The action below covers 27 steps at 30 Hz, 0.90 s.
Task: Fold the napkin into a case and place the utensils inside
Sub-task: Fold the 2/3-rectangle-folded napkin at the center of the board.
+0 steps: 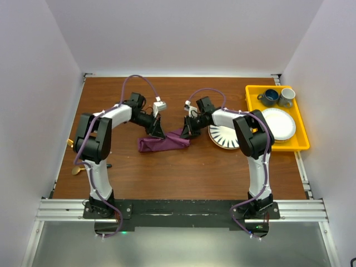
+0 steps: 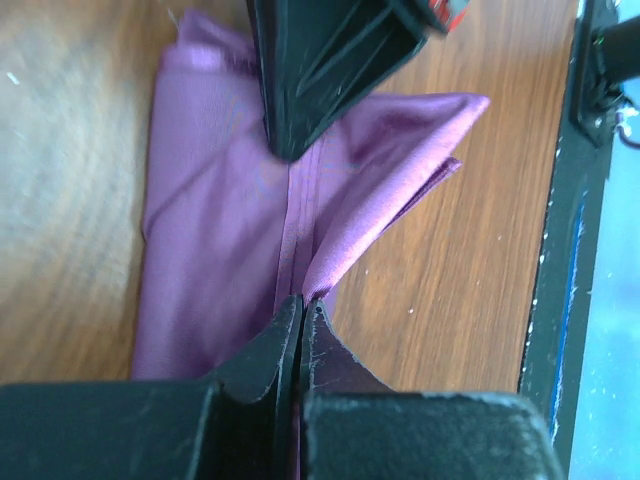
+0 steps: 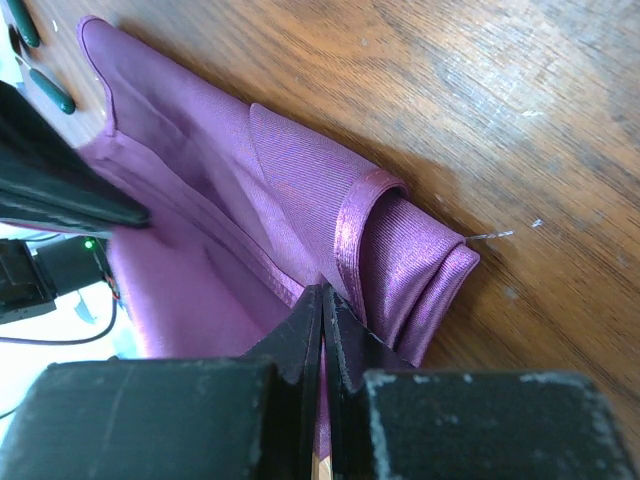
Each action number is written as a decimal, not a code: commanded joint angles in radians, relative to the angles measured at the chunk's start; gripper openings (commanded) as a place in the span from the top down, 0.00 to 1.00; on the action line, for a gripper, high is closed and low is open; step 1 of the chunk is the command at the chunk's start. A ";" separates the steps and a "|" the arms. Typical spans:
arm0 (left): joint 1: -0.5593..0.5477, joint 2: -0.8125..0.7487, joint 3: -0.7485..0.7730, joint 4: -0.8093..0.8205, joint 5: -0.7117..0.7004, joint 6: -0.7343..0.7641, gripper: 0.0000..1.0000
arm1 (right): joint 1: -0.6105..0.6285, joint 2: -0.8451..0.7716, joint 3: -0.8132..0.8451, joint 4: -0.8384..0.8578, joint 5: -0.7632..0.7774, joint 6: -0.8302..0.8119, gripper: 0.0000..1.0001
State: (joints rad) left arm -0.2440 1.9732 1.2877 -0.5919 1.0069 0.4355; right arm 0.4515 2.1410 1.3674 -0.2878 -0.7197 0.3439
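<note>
The plum-purple napkin [image 1: 164,143] lies partly folded on the wooden table, left of the striped plate [image 1: 221,137]. My left gripper [image 1: 157,132] is shut on the cloth's edge near its middle. My right gripper [image 1: 187,130] is shut on the edge at the far right. In the left wrist view the napkin [image 2: 215,230] stretches away from my shut left gripper [image 2: 303,303], which pinches a hem fold. In the right wrist view my right gripper [image 3: 322,292] pinches the hem of the napkin [image 3: 250,180] beside a rolled corner. Gold utensils [image 1: 77,169] lie at the table's left edge, partly hidden by the left arm.
A yellow tray [image 1: 300,146] at the back right holds a white plate [image 1: 279,124] and two cups [image 1: 271,97]. Slender dark green items [image 3: 45,88] lie beyond the napkin in the right wrist view. White walls enclose the table on three sides.
</note>
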 commanded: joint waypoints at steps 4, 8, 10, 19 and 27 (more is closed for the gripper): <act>0.044 0.071 0.050 0.036 0.007 -0.040 1.00 | 0.010 0.080 0.004 -0.067 0.172 -0.082 0.98; 0.063 0.127 0.027 0.067 -0.019 -0.035 1.00 | 0.010 0.082 0.015 -0.080 0.169 -0.079 0.98; 0.064 0.144 0.016 0.079 -0.034 -0.034 1.00 | 0.010 0.079 0.027 -0.091 0.164 -0.074 0.97; 0.075 0.185 0.009 0.026 -0.048 0.029 1.00 | 0.010 -0.007 0.136 -0.165 0.103 -0.062 0.85; 0.078 0.208 0.021 -0.012 -0.050 0.080 1.00 | -0.007 -0.079 0.234 -0.208 0.052 -0.115 0.55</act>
State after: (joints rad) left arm -0.1707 2.1288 1.3109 -0.5648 1.0550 0.4377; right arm 0.4595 2.1540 1.5337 -0.4622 -0.6636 0.2901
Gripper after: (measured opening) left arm 0.020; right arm 0.360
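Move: The left hand, holding the pinched flap of the napkin, hovers right over the middle of the folded strip, which lies about 5 cm below. The green utensil handle is some 23 cm to its left and 12 cm nearer the base. From the right hand, its shut tips down on the napkin's right end, that same middle is about 8 cm left, 3 cm back and at much the same height; the striped plate sits roughly 18 cm to its right and 2 cm farther out. Down onto the strip goes the left hand, sinking about 4 cm while easing slightly forward and left, then stays there with the flap still pinched. The right hand first keeps holding the right end, then opens its fingers about a third and lifts clear, up some 2.5 cm and forward nearly as far. ##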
